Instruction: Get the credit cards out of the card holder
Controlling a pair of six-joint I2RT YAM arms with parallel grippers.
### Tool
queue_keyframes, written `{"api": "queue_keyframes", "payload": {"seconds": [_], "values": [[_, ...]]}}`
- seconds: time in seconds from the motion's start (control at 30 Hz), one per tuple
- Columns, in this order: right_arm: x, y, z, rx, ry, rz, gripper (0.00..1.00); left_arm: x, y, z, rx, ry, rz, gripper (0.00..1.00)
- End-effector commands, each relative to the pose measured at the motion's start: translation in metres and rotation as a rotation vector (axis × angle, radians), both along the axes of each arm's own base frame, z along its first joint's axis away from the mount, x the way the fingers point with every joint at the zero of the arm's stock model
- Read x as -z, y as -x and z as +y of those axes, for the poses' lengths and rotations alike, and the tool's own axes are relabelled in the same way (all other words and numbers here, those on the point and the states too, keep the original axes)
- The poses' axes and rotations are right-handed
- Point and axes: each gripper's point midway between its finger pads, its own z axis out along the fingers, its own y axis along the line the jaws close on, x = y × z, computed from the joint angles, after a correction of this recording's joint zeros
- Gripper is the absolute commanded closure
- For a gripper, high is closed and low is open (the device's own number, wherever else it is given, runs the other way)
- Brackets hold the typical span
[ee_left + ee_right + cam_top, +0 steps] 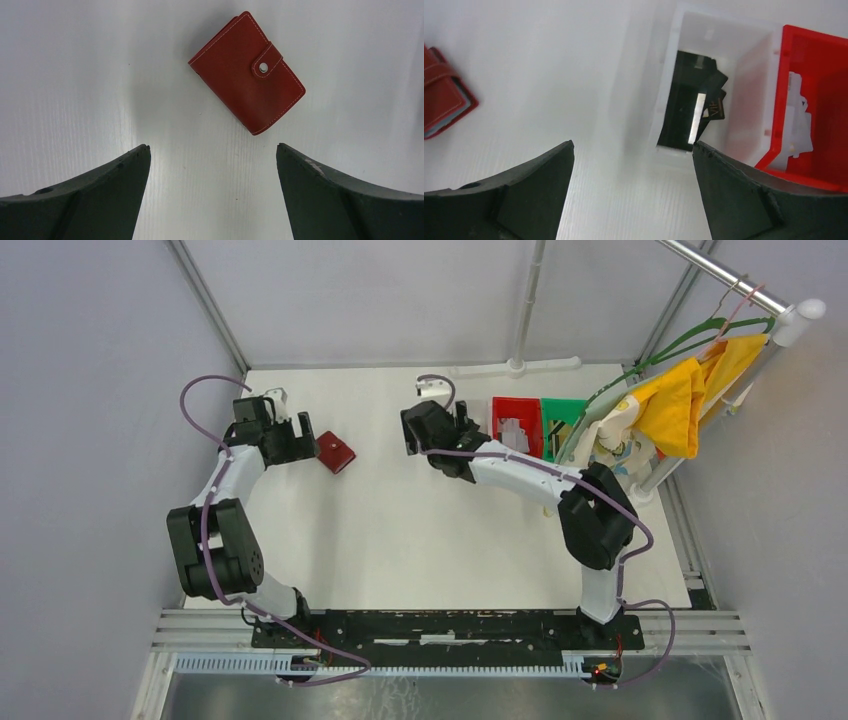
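The card holder (247, 72), a small dark red wallet, lies flat on the white table with its snap strap fastened. My left gripper (212, 147) hovers open just short of it, with nothing between the fingers. From above, the card holder (335, 452) sits right beside the left gripper (305, 438). My right gripper (633, 144) is open and empty near a white bin (674, 60). Dark credit cards (686, 107) lie loose inside that bin. The card holder's edge (441, 95) shows at the far left of the right wrist view.
A red bin (518, 425) and a green bin (562, 418) stand to the right of the right gripper (435, 425). The red bin (819, 75) holds white items. A rack with a yellow garment (690, 395) stands at the far right. Grey walls enclose the table.
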Motion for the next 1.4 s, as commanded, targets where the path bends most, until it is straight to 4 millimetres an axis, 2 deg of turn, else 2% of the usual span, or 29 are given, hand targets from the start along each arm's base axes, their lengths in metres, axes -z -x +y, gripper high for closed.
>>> {"api": "queue_keyframes", "payload": {"seconds": [0.0, 0.2, 0.3, 0.53, 0.8, 1.0, 1.07, 1.2, 1.37], "values": [[-0.004, -0.040, -0.045, 0.100, 0.076, 0.043, 0.09, -0.006, -0.006, -0.002, 0.040, 0.005, -0.019, 0.00], [0.009, -0.073, -0.100, 0.182, 0.079, 0.098, 0.17, 0.002, -0.012, -0.004, 0.051, 0.020, -0.002, 0.02], [0.018, -0.082, -0.117, 0.198, 0.080, 0.127, 0.24, 0.002, -0.015, -0.005, 0.057, 0.028, -0.003, 0.03], [0.038, -0.091, -0.136, 0.208, 0.085, 0.172, 0.43, 0.002, -0.016, -0.007, 0.064, 0.038, 0.000, 0.04], [0.066, -0.084, -0.147, 0.216, 0.096, 0.219, 0.64, 0.005, -0.018, -0.006, 0.065, 0.042, 0.020, 0.06], [0.082, -0.070, -0.145, 0.201, 0.055, 0.246, 0.73, 0.009, -0.032, -0.003, 0.059, 0.036, 0.017, 0.10], [0.088, -0.065, -0.141, 0.196, 0.017, 0.262, 0.77, 0.013, -0.040, -0.001, 0.051, 0.042, 0.021, 0.17], [0.093, -0.057, -0.122, 0.174, -0.064, 0.266, 0.84, 0.022, -0.056, -0.001, 0.041, 0.064, 0.031, 0.27], [0.086, -0.059, -0.085, 0.138, -0.102, 0.252, 0.89, 0.024, -0.076, -0.002, 0.071, 0.074, 0.004, 0.29]]}}
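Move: The wall where the white and red boxes meet, which my right hand is going for, lies about 15 cm to its right and 9 cm ahead, with the rim some 7 cm lower. The white box's middle is about 9 cm right and 9 cm ahead, the red box's 21 cm right and just as far ahead, the green box's about 27 cm right. For my left hand, the card holder lies alone, roughly 6 cm ahead, 5 cm right and 9 cm below. I swing my right hand right and forward over the white box, about 14 cm right and 8 forward, turning some 10 degrees clockwise. Then I sink onto the white-red wall, close on it until I pinch both rims, and draw it just over 1 cm left. My left hand eases down, then goes forward and lower towards the card holder, about 4.5 cm each way in all, its fingers partly closing. ##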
